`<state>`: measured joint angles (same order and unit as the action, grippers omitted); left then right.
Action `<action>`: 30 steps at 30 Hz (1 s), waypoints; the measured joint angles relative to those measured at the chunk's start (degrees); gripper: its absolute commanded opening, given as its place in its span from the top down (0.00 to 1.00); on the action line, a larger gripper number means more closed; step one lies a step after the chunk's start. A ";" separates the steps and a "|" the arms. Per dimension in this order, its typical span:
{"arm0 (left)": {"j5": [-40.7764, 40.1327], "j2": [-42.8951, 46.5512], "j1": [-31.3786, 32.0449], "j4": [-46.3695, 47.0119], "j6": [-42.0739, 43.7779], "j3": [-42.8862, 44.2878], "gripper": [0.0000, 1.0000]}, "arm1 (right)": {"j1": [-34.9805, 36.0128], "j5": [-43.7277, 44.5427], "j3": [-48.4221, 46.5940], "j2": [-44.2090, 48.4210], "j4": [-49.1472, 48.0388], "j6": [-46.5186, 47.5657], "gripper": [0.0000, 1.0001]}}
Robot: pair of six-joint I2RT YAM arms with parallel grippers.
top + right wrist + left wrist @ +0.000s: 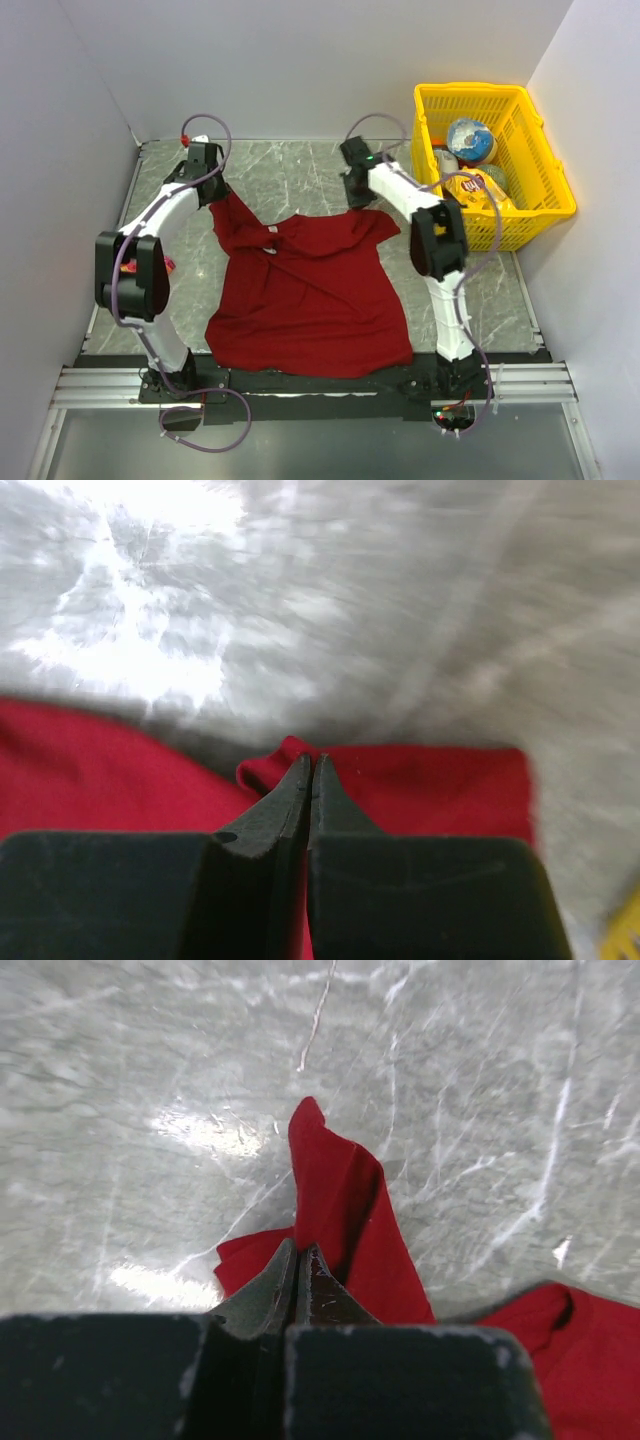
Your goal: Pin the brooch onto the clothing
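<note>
The clothing [310,300], a dark-red T-shirt, lies spread on the marble table, its white neck label [270,232] showing. My left gripper [214,192] is at the shirt's far left corner. In the left wrist view its jaws [300,1250] are pressed together on a raised strip of the red cloth [345,1195]. My right gripper [358,196] is at the far right sleeve. Its jaws [311,762] are shut on a small fold at the edge of the clothing [430,785]. The brooch is out of view.
A yellow basket [556,208] stands at the back right, holding a blue-and-white round thing [470,140] and a yellow snack bag [478,190]. An orange-pink packet [168,265] peeks out beside the left arm. White walls close in on three sides.
</note>
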<state>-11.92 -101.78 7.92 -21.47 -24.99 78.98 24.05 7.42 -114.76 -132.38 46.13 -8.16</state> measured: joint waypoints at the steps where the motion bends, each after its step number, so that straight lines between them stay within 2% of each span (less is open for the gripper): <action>1: -0.13 0.87 -0.02 -0.42 0.00 0.11 0.99 | -0.68 -0.37 1.38 2.40 -0.55 -0.20 1.00; 6: -1.55 6.69 -0.13 -1.27 0.02 1.05 0.99 | -4.85 -3.13 5.90 19.56 -5.05 -1.64 1.00; 14: -2.56 23.58 -0.28 -1.07 0.07 1.97 0.99 | -7.19 -8.11 11.89 46.51 -14.88 -3.17 1.00; 23: -2.54 39.52 -0.31 -3.43 0.52 5.92 0.99 | -6.99 -13.25 26.03 65.11 -18.29 -4.96 1.00; 30: -0.46 49.31 -0.35 -8.83 1.70 12.09 0.99 | -6.95 -17.05 27.02 80.46 -20.22 -6.62 1.00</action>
<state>-12.38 -52.47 7.57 -30.30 -23.29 91.07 17.10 -9.63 -87.74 -51.92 25.91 -14.79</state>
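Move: Both hands already pinch the clothing near its top corners. The clothing's middle lies about 20 cm back, 19 right and 11 below the left hand, and some 18 back and 12 left of the right hand. The brooch is roughly 11 back and 10 right of the left hand, the yellow basket about 26 right and 8 ahead of the right. The snack box is some 18 back and 17 left of the left hand. Still pinching the clothing, both hands sweep it up over 40 cm and back 20-odd, wrists tipping up. ##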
